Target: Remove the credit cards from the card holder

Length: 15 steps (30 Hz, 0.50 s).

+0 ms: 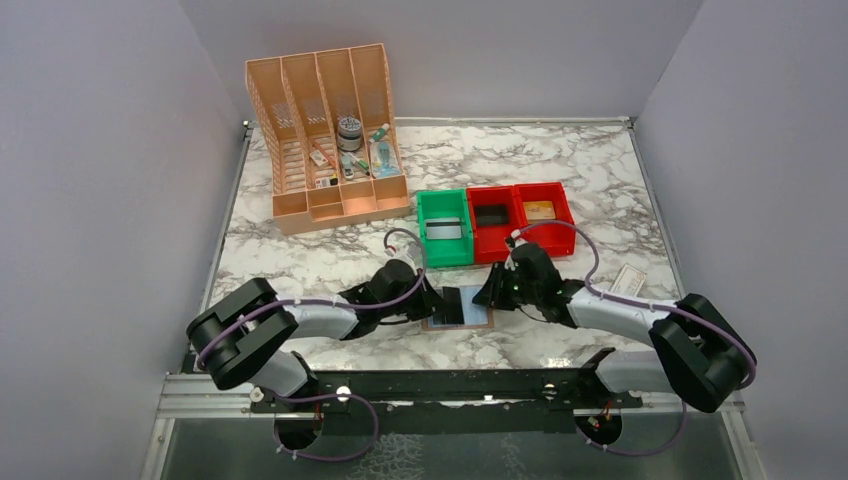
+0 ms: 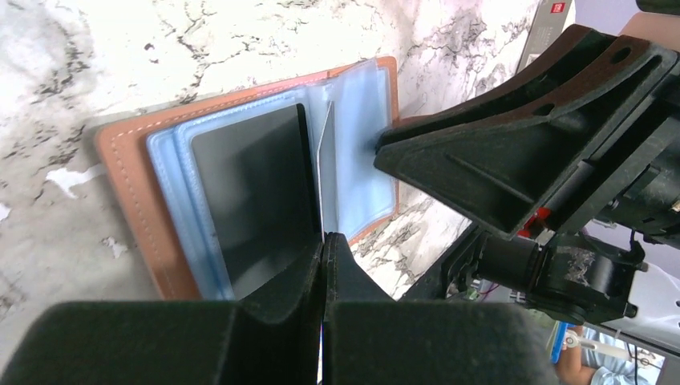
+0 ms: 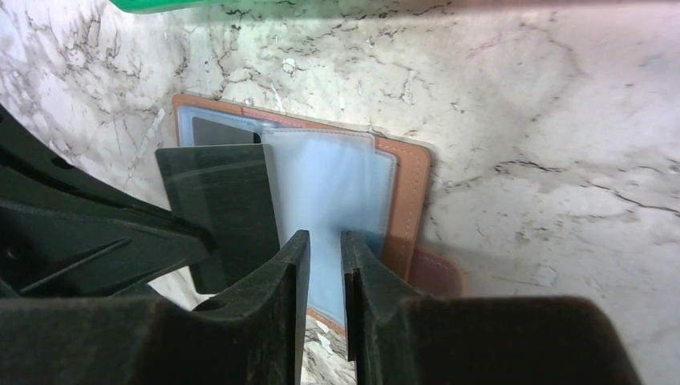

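The brown card holder [image 1: 478, 319] lies open on the marble between my two grippers, its light blue pockets facing up [image 2: 357, 136] [image 3: 405, 192]. One dark credit card [image 2: 257, 192] [image 3: 220, 208] sticks partway out of a pocket toward the left arm. My left gripper [image 1: 437, 300] [image 2: 325, 241] is shut on that card's edge. A second dark card [image 3: 224, 130] shows inside a pocket behind it. My right gripper [image 1: 488, 292] [image 3: 325, 245] hovers over the holder's clear sleeve, its jaws a narrow gap apart with nothing between them.
A green bin [image 1: 444, 228] and two red bins [image 1: 495, 218] [image 1: 545, 205] stand just behind the holder. An orange file organizer [image 1: 325, 140] with small items is at the back left. A small white box [image 1: 628, 279] lies behind the right arm.
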Available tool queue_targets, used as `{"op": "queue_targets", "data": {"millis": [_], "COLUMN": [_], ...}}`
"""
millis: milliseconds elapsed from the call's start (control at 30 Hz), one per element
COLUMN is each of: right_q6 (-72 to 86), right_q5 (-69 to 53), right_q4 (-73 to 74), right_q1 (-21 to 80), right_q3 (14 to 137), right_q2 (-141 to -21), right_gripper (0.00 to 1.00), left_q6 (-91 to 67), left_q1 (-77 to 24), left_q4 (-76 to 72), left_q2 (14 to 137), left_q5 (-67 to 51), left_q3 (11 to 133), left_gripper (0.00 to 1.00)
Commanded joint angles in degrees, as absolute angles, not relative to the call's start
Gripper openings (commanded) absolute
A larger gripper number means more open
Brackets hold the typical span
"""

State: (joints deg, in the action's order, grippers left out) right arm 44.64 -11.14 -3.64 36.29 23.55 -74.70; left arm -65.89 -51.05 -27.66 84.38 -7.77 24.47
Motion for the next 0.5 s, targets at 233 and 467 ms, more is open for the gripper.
{"op": "queue_targets", "data": {"millis": [233,467], "right_q6": [43.2,44.3], "right_q5": [-5.0,0.1], "right_q4": [-2.1,-1.4], "right_q1": [36.1,36.1], "right_q3": [21.0,18.2], "right_q2": [-62.5,-54.0], "right_gripper": [0.46,0.67], "left_q6": [-61.3,-59.1], "left_q1": [-50.6,-50.5], "left_q4": [-15.1,-9.3], "left_q2": [74.7,67.9], "left_q5": [-0.6,5.0], "left_q3": [24.6,25.0], "left_gripper": [0.0,0.0]}}
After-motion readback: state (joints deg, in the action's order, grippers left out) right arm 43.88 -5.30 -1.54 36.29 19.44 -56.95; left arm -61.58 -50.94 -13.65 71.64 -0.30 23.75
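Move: The left hand holds a black card up at the card holder's fold; the open holder's middle lies about 3 cm to its right, 1 cm back and 4 cm below, with another black card in its left page roughly 1 cm back, 1 cm left and 4 cm below the hand. The held card is some 5 cm left of the right hand, 1 cm back and 2 cm higher. The green bin stands about 16 cm ahead of the left hand, straight out and 3 cm lower. The left hand keeps its shut pinch on the black card and carries it about 3.5 cm left and a little up, away from the holder's right page and over the left one, with only a slight turn of the wrist. Meanwhile the right hand comes free of the clear flap on the right page, rising about 5 cm with a small drift right, tipping its fingers up some 10 degrees and spreading them well open as the gap between the hands grows. ##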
